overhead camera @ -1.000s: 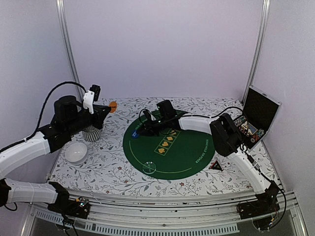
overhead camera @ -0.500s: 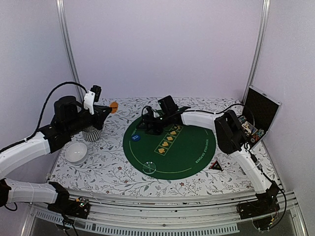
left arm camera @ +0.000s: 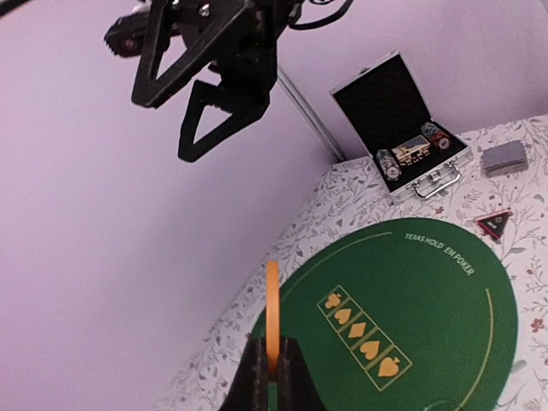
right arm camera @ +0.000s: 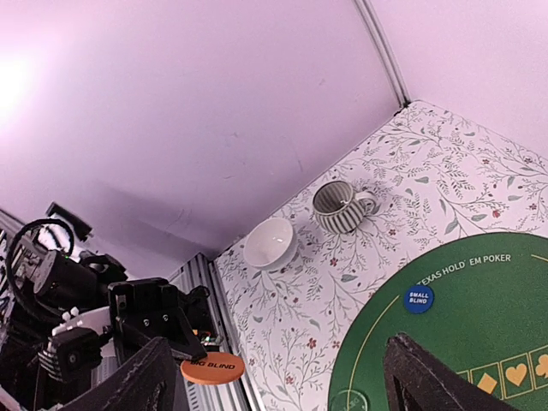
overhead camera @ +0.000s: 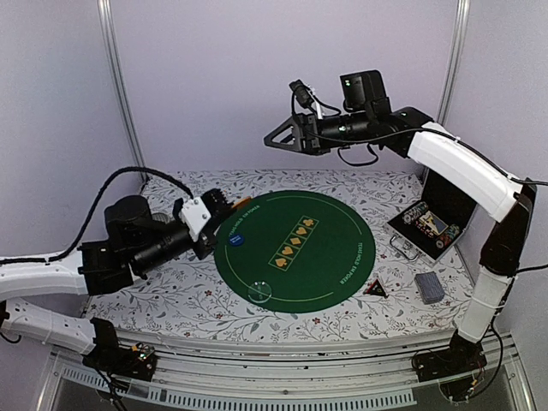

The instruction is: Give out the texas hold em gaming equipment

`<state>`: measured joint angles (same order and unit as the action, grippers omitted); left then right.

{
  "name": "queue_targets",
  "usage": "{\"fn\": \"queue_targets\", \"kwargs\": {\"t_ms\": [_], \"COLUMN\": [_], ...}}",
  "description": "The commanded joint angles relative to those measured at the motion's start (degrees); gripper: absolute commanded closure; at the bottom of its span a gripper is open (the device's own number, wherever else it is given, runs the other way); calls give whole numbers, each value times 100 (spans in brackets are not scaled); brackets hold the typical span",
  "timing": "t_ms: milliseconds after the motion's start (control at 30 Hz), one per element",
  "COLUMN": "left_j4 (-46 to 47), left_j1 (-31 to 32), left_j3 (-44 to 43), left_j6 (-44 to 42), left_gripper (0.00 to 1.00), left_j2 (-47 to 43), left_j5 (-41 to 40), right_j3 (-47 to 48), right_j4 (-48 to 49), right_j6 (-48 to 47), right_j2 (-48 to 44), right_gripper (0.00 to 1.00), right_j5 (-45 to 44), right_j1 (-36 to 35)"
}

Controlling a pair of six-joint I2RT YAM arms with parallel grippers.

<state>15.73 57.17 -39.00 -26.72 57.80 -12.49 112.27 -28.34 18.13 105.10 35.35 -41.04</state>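
My left gripper (left arm camera: 272, 344) is shut on the orange "BIG BLIND" button (left arm camera: 272, 312), held edge-on high by the left rim of the green poker mat (overhead camera: 330, 257). In the right wrist view the orange button (right arm camera: 212, 367) shows flat in those jaws. The blue "SMALL BLIND" button (overhead camera: 239, 239) lies on the mat's left side. My right gripper (overhead camera: 272, 139) hangs high above the mat's far edge, open and holding nothing. A grey-blue deck of cards (overhead camera: 430, 287) lies at the right. Poker chips (overhead camera: 421, 214) sit in the open metal case (overhead camera: 437, 221).
A striped mug (right arm camera: 338, 207) and a white bowl (right arm camera: 270, 243) stand on the floral cloth left of the mat. A clear round disc (overhead camera: 260, 291) lies at the mat's near edge. A dark triangular marker (overhead camera: 377, 289) lies beside the mat's right rim.
My right gripper opened, left the blue button on the mat and rose high and away. My left arm swung right toward the mat with the orange button.
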Motion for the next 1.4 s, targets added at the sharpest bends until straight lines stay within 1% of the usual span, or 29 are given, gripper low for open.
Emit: {"fn": "queue_targets", "kwargs": {"t_ms": [0, 67, 133, 167, 233, 300, 400, 467, 533, 700, 867, 967, 1000, 1133, 1233, 1333, 1367], "left_j4": [2562, 3801, 5225, 5996, 7244, 7693, 7866, 8048, 8115, 7943, 7794, 7744, 7737, 7561, 7500, 7439, 7288], "left_j1": [848, 1044, 1219, 1248, 1253, 1272, 1266, 1268, 1270, 1277, 1272, 1273, 1279, 1270, 1271, 1271, 1267], "left_j3": [514, 740, 1091, 1193, 1257, 1209, 1127, 1083, 1018, 1010, 985, 929, 903, 868, 860, 834, 813], "left_j6": [-3377, -4622, -6009, -6577, -7692, -8069, -8200, -8264, -8333, -8223, -8133, -8150, -8143, -8108, -8087, -8095, -8076], "left_gripper": [100, 100, 100, 100, 100, 100, 100, 100, 100, 100, 100, 100, 100, 100, 100, 100, 100], "left_j2": [291, 665, 1123, 1420, 1994, 2330, 2676, 2820, 2940, 3001, 2998, 3038, 3050, 3053, 3082, 3121, 3123], "left_j5": [-1922, -2171, -2126, -2080, -2005, -1927, -1924, -1903, -1943, -1905, -1990, -2077, -2102, -2209, -2238, -2290, -2353], "right_j3": [-714, -894, -1009, -1040, -1111, -1165, -1177, -1192, -1226, -1189, -1059, -1010, -1006, -988, -970, -992, -1000], "right_j4": [-257, -243, -243, -255, -251, -171, -57, -89, -110, 66, 255, 261, 259, 243, 245, 232, 239], "right_j6": [-74, -33, -21, 1, 2, -2, -3, -3, -9, 31, 132, 139, 138, 123, 121, 93, 74], "right_j2": [-341, -453, -469, -460, -455, -449, -388, -318, -246, -91, 12, 130, 143, 112, 131, 99, 80], "right_gripper": [17, 19, 22, 24, 26, 29, 37, 39, 44, 60, 74, 86, 88, 90, 98, 99, 99], "right_j5": [498, 497, 542, 591, 656, 800, 1032, 935, 859, 1244, 1463, 1682, 1744, 1718, 1855, 1776, 1741], "right_j1": [-178, -272, -321, -341, -374, -424, -482, -505, -508, -529, -559, -565, -570, -565, -565, -552, -529]}}
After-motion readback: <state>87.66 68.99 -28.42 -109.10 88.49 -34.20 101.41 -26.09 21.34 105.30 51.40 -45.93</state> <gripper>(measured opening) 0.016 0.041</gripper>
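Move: The orange big blind disc, already in my left fingers, sits about 2 cm ahead and 2 cm right of that hand, level with it; my open right gripper is roughly 10 cm ahead, 9 cm right and 8 cm up. From the right hand the disc is some 8 cm back, 7 cm left and 8 cm below. From the left hand, the blue small blind lies 19 cm ahead, 4 cm left, the clear disc straight back-level, 2 cm right, both 27 cm lower. I bring my right hand back about 8 cm and down 6, easing a little left, to the disc, and close its wide-open fingers steadily until they pinch the disc's free edge. Meanwhile my left hand keeps its grip, shifts 3 cm right and swings some 70 degrees early on, rolling and tipping its fingers upward to present the disc, then holds nearly still. ##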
